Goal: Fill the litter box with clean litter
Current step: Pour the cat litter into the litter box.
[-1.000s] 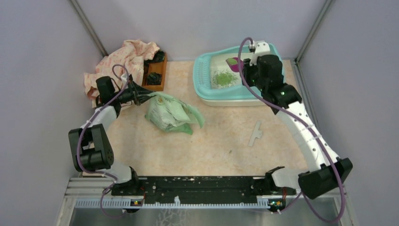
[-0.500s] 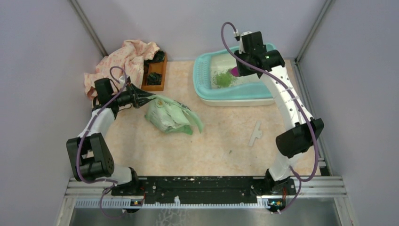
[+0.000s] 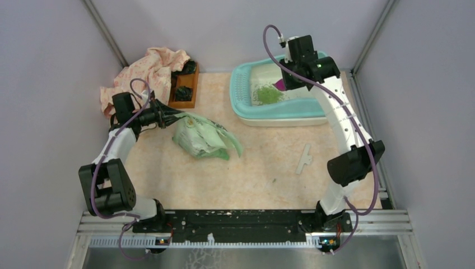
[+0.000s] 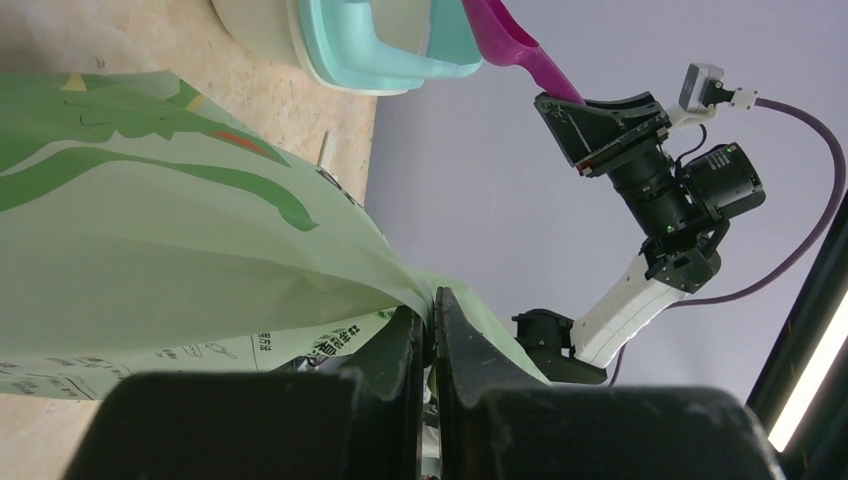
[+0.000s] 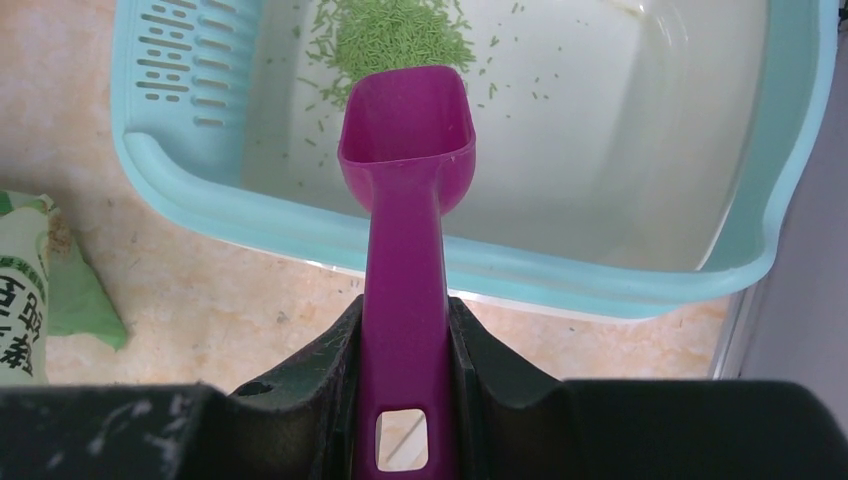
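Observation:
The litter box (image 3: 241, 95) (image 5: 160, 170), teal-rimmed with a cream basin, stands at the back right. A pile of clean litter (image 3: 267, 95) (image 5: 400, 35), green granules, lies in its basin near the perforated ledge. My right gripper (image 3: 285, 81) (image 5: 405, 325) hangs over the box, shut on the handle of a purple scoop (image 5: 407, 150) (image 3: 277, 86) whose empty bowl sits above the basin. My left gripper (image 3: 167, 117) (image 4: 432, 325) is shut on the edge of the pale green litter bag (image 3: 201, 137) (image 4: 150, 230), which lies on the table left of centre.
A small wooden tray (image 3: 185, 87) with dark items stands at the back left beside a crumpled pink cloth (image 3: 143, 73). A pale flat strip (image 3: 304, 158) lies on the table right of centre. Grey walls close in the sides and back.
The right arm dipped and shifted a little over the litter box and is still moving. The scoop now sits beside the litter pile. The left arm barely moved.

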Robot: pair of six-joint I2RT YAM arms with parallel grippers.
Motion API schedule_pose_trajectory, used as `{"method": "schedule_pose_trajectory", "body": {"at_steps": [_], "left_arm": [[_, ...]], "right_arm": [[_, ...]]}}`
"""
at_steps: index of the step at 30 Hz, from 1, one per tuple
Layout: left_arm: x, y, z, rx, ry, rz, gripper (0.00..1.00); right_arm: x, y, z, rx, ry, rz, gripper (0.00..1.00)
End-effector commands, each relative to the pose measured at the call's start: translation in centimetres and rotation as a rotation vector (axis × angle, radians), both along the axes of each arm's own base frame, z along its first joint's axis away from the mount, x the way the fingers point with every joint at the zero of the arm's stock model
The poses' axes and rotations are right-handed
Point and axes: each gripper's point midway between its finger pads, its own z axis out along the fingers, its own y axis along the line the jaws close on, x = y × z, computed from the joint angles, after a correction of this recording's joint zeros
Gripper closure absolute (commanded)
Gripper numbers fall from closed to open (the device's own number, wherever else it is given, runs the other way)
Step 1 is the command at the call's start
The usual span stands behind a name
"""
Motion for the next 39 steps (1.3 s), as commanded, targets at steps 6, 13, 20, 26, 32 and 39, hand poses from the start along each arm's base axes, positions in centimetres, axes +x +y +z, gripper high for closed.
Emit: {"method": "schedule_pose_trajectory", "body": {"at_steps": [6, 13, 20, 26, 32, 39], "left_arm": [[0.5, 0.0, 2.4, 0.036, -0.117, -0.024, 0.83], [0.8, 0.1, 2.4, 0.047, -0.121, -0.022, 0.52], [0.9, 0.2, 2.4, 0.054, -0.124, -0.026, 0.43], [1.0, 0.2, 2.4, 0.054, -0.121, -0.023, 0.42], [1.2, 0.2, 2.6, 0.055, -0.122, -0.022, 0.45], [1.1, 0.2, 2.5, 0.056, -0.120, -0.019, 0.46]], "right_arm": [[-6.3, 5.2, 8.0, 0.227, -0.332, 0.270, 1.00], [-15.7, 7.7, 9.8, 0.494, -0.365, 0.500, 1.00], [-22.7, 8.9, 8.2, 0.568, -0.236, 0.682, 1.00], [-26.2, 10.1, 5.3, 0.560, -0.122, 0.768, 1.00], [-27.9, 11.0, 4.3, 0.568, -0.083, 0.816, 1.00], [-24.2, 11.3, 1.6, 0.485, -0.084, 0.668, 1.00]]}}
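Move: From the right hand, which holds the emptied scoop over the near side of the litter box, the litter bag's middle is about 33 cm left, 16 cm back and 22 cm down. The green litter pile lies roughly 5 cm ahead and 6 cm left of that hand, 27 cm down; the pale scraper is some 23 cm back and 6 cm right, near 30 cm down. The left hand pinches the bag's rim, the bag's middle about 4 cm back, 8 cm right and 16 cm below. Swing the right gripper back about 27 cm and left some 11 cm, out of the litter box towards the bag, arching up on the way and sinking again to near its starting height. Keep hold of the scoop and turn it some 45 degrees counter-clockwise, rolling the hand's left side up. Meanwhile open the left fingers to about half, easing off the bag's rim while lifting slightly. ##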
